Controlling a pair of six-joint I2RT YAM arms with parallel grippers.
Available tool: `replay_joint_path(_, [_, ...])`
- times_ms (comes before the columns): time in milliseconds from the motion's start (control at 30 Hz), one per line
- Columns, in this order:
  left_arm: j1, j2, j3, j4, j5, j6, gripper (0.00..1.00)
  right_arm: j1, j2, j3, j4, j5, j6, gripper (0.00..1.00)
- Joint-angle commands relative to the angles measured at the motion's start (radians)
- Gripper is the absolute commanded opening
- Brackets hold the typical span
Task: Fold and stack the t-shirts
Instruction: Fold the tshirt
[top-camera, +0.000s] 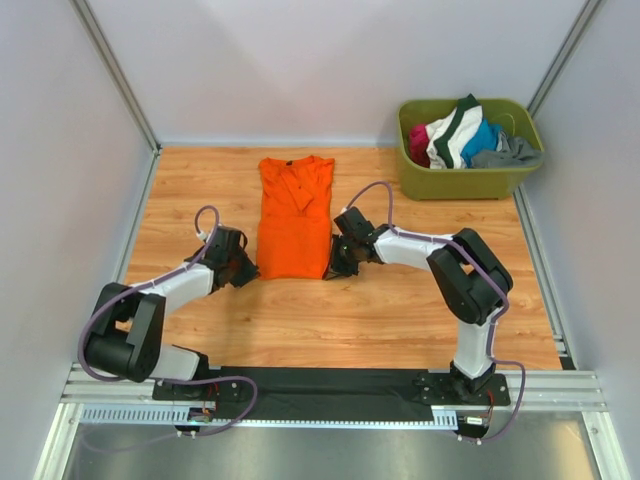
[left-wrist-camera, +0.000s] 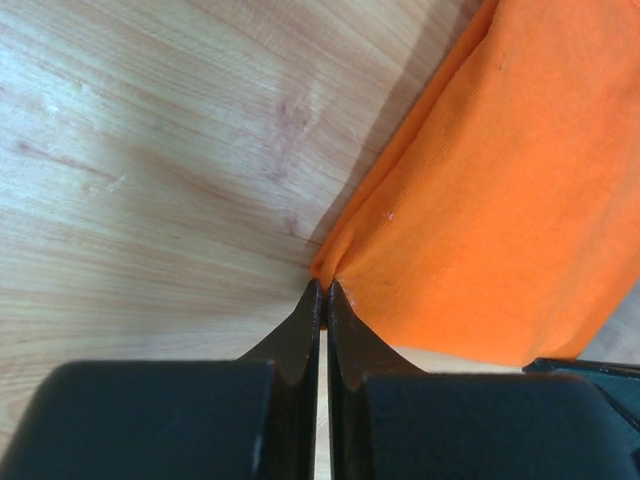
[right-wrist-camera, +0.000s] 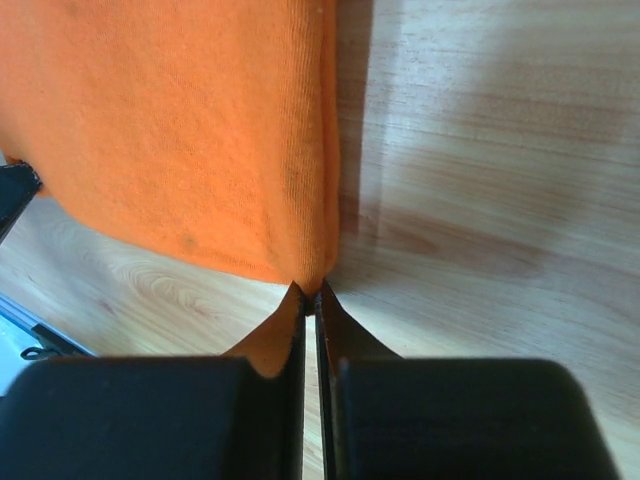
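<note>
An orange t-shirt (top-camera: 294, 215) lies on the wooden table (top-camera: 340, 320), folded lengthwise into a narrow strip with its collar at the far end. My left gripper (top-camera: 250, 271) is at its near left corner, shut on the cloth; in the left wrist view the orange t-shirt (left-wrist-camera: 500, 200) has its corner pinched between my left gripper (left-wrist-camera: 326, 285) tips. My right gripper (top-camera: 334, 270) is at the near right corner, and in the right wrist view my right gripper (right-wrist-camera: 311, 291) is shut on the orange t-shirt (right-wrist-camera: 180, 130) corner.
An olive-green tub (top-camera: 470, 178) stands at the back right of the table, holding several crumpled garments (top-camera: 462, 138) in white, blue, pink and grey. Grey walls enclose the table on three sides. A metal rail (top-camera: 330, 395) with the arm bases runs along the near edge.
</note>
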Motion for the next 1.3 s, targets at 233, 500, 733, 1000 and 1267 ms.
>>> replay_joint_path(233, [-0.177, -0.261, -0.099, -0.305, -0.111, -0.147, 0.0, 0.028, -0.182, -0.22, -0.099, 0.073, -0.065, 0.0])
replay_joint_path(500, [-0.399, -0.638, -0.202, -0.655, -0.173, -0.407, 0.0, 0.241, -0.41, -0.435, -0.141, 0.122, 0.065, 0.0])
replay_joint_path(733, [-0.76, -0.732, -0.136, -0.97, -0.278, -0.763, 0.0, 0.419, -0.59, -0.523, -0.208, 0.21, 0.218, 0.0])
replay_joint_path(1000, [-0.914, -0.582, 0.076, -1.164, -0.421, -0.919, 0.0, 0.497, -0.819, -0.466, -0.389, 0.414, 0.33, 0.0])
replay_joint_path(1267, [-0.765, -0.601, 0.243, -1.131, -0.61, -0.75, 0.0, 0.428, -0.788, -0.247, -0.504, 0.621, 0.177, 0.0])
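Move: My left hand holds the t-shirt's left hem corner, and the table's near edge, towards which I'm taking it, lies about 24 cm straight behind. From this hand the t-shirt's middle is some 17 cm ahead and 9 cm right, and its collar about 34 cm ahead and 8 cm right. My right hand holds the other hem corner; the near edge is roughly 23 cm straight behind it, the t-shirt's middle some 17 cm ahead and 8 cm left. With the fingers of both hands still shut on the hem corners, I drag the t-shirt back low along the table towards its near edge, about 22 cm, my right hand also drifting some 6 cm right so the hands end farther apart. Then both hands turn back, lifting the hem about 10 cm while going forward about 5 cm. ##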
